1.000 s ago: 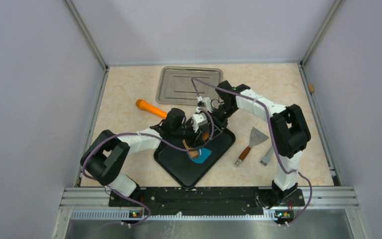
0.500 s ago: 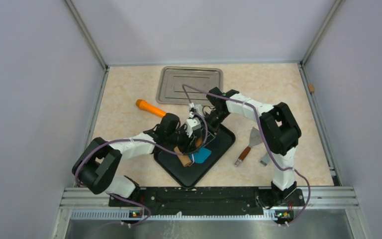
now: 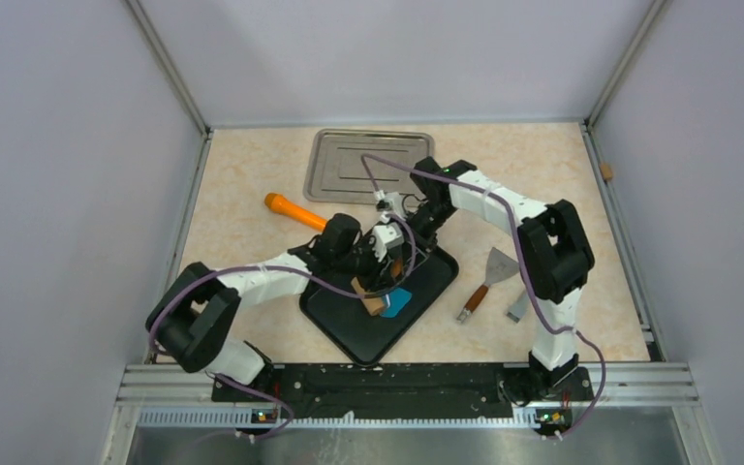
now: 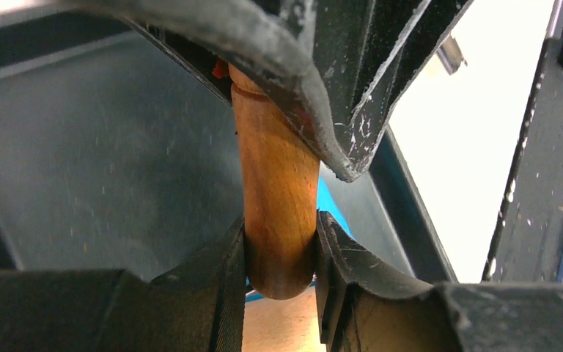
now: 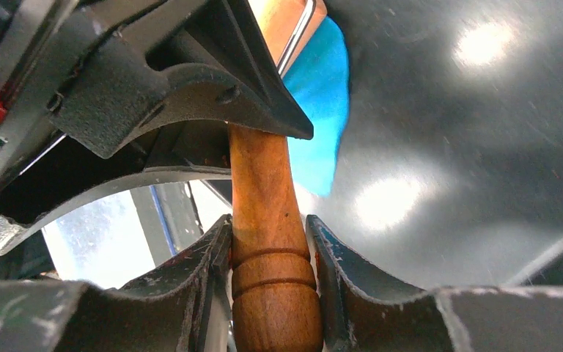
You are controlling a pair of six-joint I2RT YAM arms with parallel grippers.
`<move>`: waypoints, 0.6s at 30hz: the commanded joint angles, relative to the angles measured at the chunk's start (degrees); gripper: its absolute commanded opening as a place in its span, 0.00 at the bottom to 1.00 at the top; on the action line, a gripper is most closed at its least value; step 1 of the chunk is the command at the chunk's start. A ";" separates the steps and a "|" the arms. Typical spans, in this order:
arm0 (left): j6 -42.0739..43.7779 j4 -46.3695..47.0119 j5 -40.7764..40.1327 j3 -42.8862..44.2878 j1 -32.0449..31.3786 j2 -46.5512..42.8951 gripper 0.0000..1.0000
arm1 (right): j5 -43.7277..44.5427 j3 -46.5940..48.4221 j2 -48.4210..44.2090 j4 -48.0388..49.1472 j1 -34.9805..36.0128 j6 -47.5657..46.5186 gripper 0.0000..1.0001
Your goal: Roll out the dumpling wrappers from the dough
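Observation:
A wooden rolling pin [image 3: 387, 284] lies slanted across the black tray [image 3: 349, 329], over the flattened blue dough [image 3: 398, 303]. My left gripper [image 3: 373, 288] is shut on its handle, and the wood fills the gap between the fingers in the left wrist view [image 4: 280, 257]. My right gripper [image 3: 405, 254] is shut on the far, grooved end of the same handle [image 5: 271, 282]. The dough [image 5: 324, 103] shows as a flat blue sheet beyond the right gripper [image 5: 270, 271], partly hidden by the pin and the other gripper. No dumpling wrappers are in view.
A steel tray [image 3: 368, 165] sits at the back of the table. An orange cylinder [image 3: 295, 210] lies behind the left arm. A scraper with a wooden handle [image 3: 489, 276] and a small grey piece [image 3: 518, 308] lie right of the black tray. Walls enclose three sides.
Both grippers carried the rolling pin left and toward the near edge over the dough, then partway back to the right. Both grips stayed the same.

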 commanded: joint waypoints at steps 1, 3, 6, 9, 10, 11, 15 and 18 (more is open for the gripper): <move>-4.09 5.36 4.52 5.91 -3.47 5.72 0.00 | 2.93 2.43 -6.67 -1.71 -3.79 -7.67 0.00; -5.64 7.31 4.62 7.47 -4.70 7.77 0.00 | 3.70 1.71 -7.92 -3.36 -5.12 -9.17 0.00; -7.54 9.22 4.36 8.89 -6.10 10.30 0.00 | 4.42 0.34 -9.22 -4.55 -6.02 -10.48 0.00; -9.07 11.12 4.39 9.41 -7.16 12.37 0.00 | 4.77 -1.80 -10.39 -4.76 -6.55 -10.96 0.00; -9.17 11.16 4.43 9.62 -7.56 12.93 0.00 | 4.81 -2.52 -10.80 -4.70 -6.60 -11.17 0.00; -9.25 11.34 4.46 9.72 -7.80 13.39 0.00 | 4.88 -3.64 -11.28 -4.61 -6.61 -11.51 0.00; -8.43 10.11 4.69 9.29 -8.26 13.82 0.00 | 4.66 -8.85 -13.35 -1.98 -6.62 -11.75 0.00; -7.14 7.90 4.68 7.92 -8.25 13.06 0.00 | 3.69 -11.66 -13.71 0.31 -6.45 -10.37 0.00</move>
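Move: Both hands already hold the roller's wooden handle, the left lower down and the right nearer its butt. From the left hand, the blue dough's middle lies about 5 cm back, straight in line sideways and 7 cm below; the wooden roller sits about 4 cm left and 5 cm back of this hand. From the right hand, the dough is about 8 cm back, 4 cm left and 9 cm below, while the scraper lies roughly 16 cm right and 4 cm back. Rightward and fast at first, easing towards the end, both hands carry the shared handle about 8 cm together in a shallow arc that bulges forward and up by a centimetre or two, then comes back. The roller travels across the blue dough from its left side to its right; both grips hold, and the left wrist turns slightly clockwise, under 10 degrees. ##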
